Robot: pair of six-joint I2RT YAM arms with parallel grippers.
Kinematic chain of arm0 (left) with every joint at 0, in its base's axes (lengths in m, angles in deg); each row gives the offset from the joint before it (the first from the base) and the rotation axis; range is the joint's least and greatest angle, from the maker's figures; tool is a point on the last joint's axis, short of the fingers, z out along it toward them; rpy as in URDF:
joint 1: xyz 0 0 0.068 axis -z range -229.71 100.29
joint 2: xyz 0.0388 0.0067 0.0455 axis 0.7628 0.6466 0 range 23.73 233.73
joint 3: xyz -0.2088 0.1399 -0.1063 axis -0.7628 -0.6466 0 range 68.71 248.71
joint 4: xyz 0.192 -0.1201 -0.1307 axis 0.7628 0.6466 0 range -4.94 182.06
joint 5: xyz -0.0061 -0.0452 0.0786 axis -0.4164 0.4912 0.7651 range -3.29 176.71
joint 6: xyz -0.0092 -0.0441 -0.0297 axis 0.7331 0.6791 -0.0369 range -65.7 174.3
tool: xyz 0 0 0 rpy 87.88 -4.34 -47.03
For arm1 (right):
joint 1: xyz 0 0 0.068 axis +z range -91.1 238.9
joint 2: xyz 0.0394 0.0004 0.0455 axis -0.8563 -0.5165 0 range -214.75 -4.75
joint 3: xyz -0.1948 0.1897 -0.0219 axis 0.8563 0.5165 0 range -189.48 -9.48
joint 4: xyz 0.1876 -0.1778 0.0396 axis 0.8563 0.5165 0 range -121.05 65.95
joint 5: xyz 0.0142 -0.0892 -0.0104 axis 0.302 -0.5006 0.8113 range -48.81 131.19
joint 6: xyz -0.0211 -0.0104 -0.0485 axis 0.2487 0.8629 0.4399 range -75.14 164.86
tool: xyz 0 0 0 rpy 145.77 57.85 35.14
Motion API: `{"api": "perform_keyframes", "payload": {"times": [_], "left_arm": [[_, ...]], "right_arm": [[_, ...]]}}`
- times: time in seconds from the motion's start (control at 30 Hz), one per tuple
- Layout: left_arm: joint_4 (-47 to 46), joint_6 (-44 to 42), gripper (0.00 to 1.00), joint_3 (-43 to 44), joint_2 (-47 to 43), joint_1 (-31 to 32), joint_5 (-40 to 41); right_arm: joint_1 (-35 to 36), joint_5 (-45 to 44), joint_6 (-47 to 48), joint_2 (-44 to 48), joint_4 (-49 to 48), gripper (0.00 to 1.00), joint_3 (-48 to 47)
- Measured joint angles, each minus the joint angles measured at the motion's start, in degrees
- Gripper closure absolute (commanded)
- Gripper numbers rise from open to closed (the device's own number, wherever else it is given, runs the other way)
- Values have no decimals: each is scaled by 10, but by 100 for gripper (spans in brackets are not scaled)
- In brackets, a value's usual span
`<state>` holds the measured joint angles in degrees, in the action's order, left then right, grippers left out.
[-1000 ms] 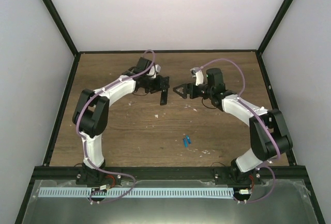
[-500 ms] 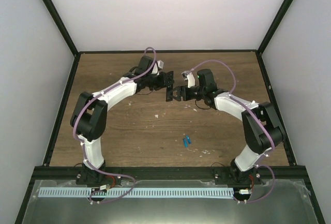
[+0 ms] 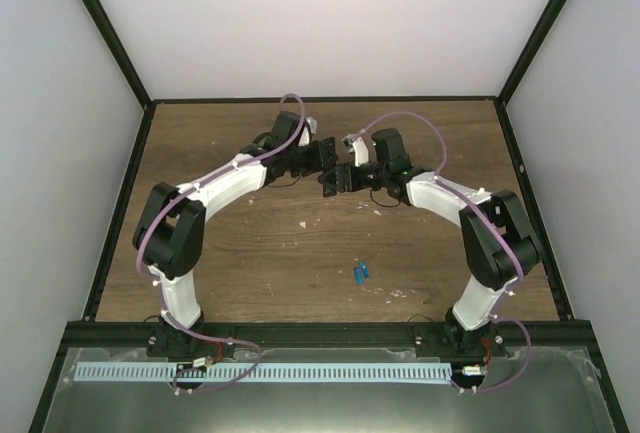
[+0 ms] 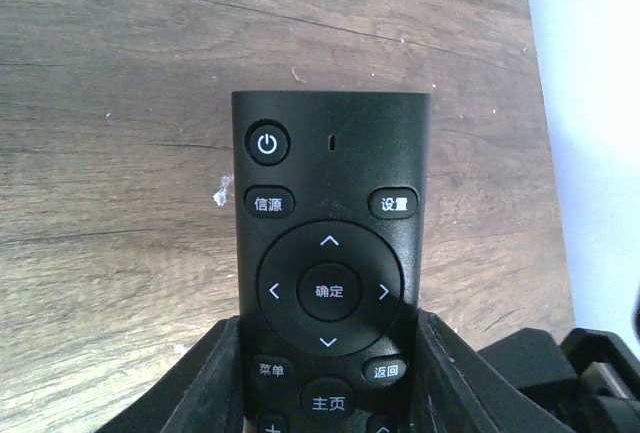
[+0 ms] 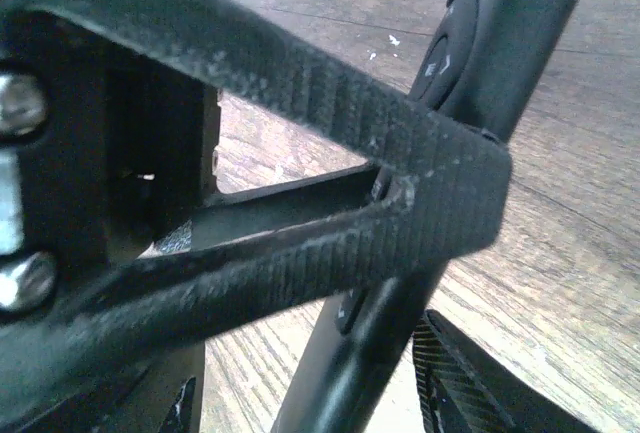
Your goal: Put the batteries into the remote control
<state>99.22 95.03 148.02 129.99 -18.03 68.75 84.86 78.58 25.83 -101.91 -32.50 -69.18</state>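
The black remote control (image 4: 330,253) lies button-face up between my left gripper's (image 4: 328,358) fingers, which are shut on its lower half above the wooden table. In the top view the left gripper (image 3: 321,160) holds the remote control (image 3: 328,185) at the far middle of the table. My right gripper (image 3: 343,177) meets it from the right. In the right wrist view the remote control (image 5: 520,23) runs between the right gripper's (image 5: 440,273) fingers, with a thin strip of table showing beside the lower finger (image 5: 470,388). The two blue batteries (image 3: 361,273) lie together on the table nearer the arm bases.
The wooden table (image 3: 250,253) is boxed in by a black frame and white walls. Small white specks (image 3: 303,223) dot the wood near the middle. A metal shelf with a white ruler strip (image 3: 260,373) runs along the near edge.
The right gripper has swung left up to the remote and narrowed its jaws around it. The left arm has carried the remote slightly right and farther back.
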Motion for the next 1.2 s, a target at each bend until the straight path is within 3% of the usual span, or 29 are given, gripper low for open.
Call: {"api": "perform_keyframes", "payload": {"times": [0.53,0.7,0.83,0.93,1.13,1.2], "left_arm": [[-14,10,100,-7,-23,17,64],[-17,10,84,-7,-26,24,90],[-18,10,78,-11,-27,28,100],[-23,11,63,-16,-28,31,105],[-41,16,3,-26,-33,34,111],[-47,19,0,-33,-35,37,112]], "right_arm": [[7,-4,4,-17,32,83,-29],[4,-16,0,-23,45,92,-36],[2,-20,-2,-26,54,97,-37],[2,-21,-1,-27,63,98,-40],[5,-34,3,-27,66,99,-48],[7,-42,5,-27,68,99,-50]]}}
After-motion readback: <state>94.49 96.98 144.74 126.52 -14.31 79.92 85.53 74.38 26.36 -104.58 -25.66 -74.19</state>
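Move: The remote is still held by the left fingers. Its middle is only about 2 cm back of the left hand point, and its tail end lies between the open right pads, roughly 5 cm back, 1 cm right and 2 cm below the left hand. From the right hand, the remote's middle is about 3 cm ahead, 1 cm left and slightly above. The blue batteries lie some 22 cm back, 5 cm right and 14 cm below the right hand. The remote's tail end is taken by the right fingers, which close from half open to almost shut around it while that hand sinks and edges forward about 1 cm each. Meanwhile the left hand, still gripping, rises some 2 cm and tips up roughly 10 degrees; only once the right has closed does it spread its fingers wide and let go of the sides. ##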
